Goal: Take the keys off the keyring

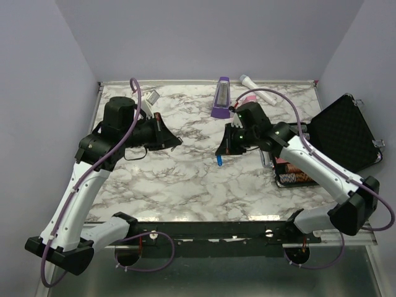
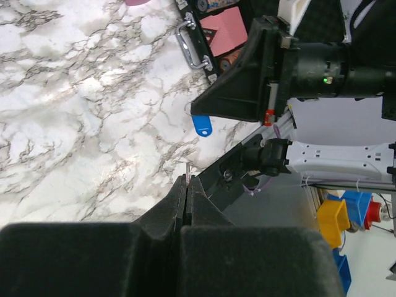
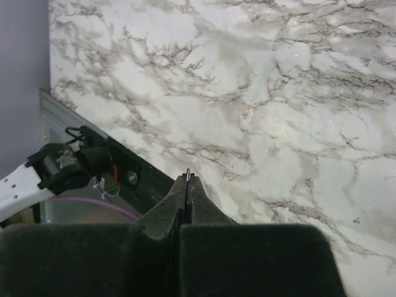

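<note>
The bright-blue key (image 1: 219,161) dangles in the air just under my right gripper (image 1: 219,150), over the middle of the marble table. In the left wrist view the blue key (image 2: 202,125) hangs from a thin wire loop at that gripper's tip. In the right wrist view the right gripper (image 3: 187,177) is shut, and a small loop of the keyring (image 3: 187,171) pokes out between its fingertips. My left gripper (image 1: 178,142) stands a short way to the left, apart from the right one. The left gripper (image 2: 187,180) is shut on a thin pale metal sliver (image 2: 187,168) seen edge-on.
A purple metronome (image 1: 221,98), a white tube (image 1: 260,94) and a pink item (image 1: 247,99) lie at the back edge. An open black case (image 1: 343,133) sits at the right, with stacked chips (image 1: 294,176) inside it. A small pale object (image 1: 150,97) at the back left is my left gripper's camera.
</note>
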Robot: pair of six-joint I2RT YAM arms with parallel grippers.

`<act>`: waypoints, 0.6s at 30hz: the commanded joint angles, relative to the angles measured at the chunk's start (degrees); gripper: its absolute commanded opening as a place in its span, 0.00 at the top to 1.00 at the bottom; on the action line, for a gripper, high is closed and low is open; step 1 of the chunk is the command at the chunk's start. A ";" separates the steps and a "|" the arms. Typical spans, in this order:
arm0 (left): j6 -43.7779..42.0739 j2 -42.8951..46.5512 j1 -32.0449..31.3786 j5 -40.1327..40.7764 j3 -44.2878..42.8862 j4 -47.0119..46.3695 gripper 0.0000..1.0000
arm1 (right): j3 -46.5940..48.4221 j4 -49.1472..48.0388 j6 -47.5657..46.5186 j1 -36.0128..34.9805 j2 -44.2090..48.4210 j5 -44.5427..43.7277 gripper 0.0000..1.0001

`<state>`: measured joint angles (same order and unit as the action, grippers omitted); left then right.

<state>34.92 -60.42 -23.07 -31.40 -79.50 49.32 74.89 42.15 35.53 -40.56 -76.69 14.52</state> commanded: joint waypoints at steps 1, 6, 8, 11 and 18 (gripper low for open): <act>-0.81 1.97 1.01 4.94 1.63 2.80 1.00 | -0.19 -2.68 1.03 -0.23 -5.74 -4.77 1.00; -0.99 2.77 2.06 5.99 2.33 3.85 1.00 | 1.39 -5.06 1.47 -0.23 -12.69 -2.84 0.99; -1.08 3.12 2.24 6.08 2.69 3.85 1.00 | 2.53 -5.94 1.56 -0.23 -15.23 -2.31 0.99; -1.08 3.56 2.59 6.44 3.13 4.20 1.00 | 6.13 -5.85 1.12 -0.23 -19.71 -2.04 0.99; -1.95 4.08 3.29 7.05 3.04 5.35 1.00 | 16.59 -2.60 0.33 -0.23 -28.25 -1.52 0.99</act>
<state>34.20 -57.47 -20.34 -26.24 -76.55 52.97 86.00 38.74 36.40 -40.56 -102.02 12.71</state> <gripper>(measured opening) 0.009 0.011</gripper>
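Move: The blue tag in the right hand is bound for bare marble, about 9 cm ahead, 7 cm left and some 21 cm below that hand. The purple metronome stands about 31 cm ahead and straight in line, the pink one about 22 cm ahead and 12 cm right, both with middles some 12 cm lower. From the left hand the marble spot is about 11 cm forward, 6 cm right and 33 cm below. The blue keyring tag is carried down towards the open marble, still pinched in the right fingers: about 9 cm down with some 7 cm forward and 5 cm left, the drop first, then level forward-left, the fingers tipping about 10 degrees steeper. The left hand, keeping its key, eases roughly 3 cm left and sinks a little, fingers shut. ##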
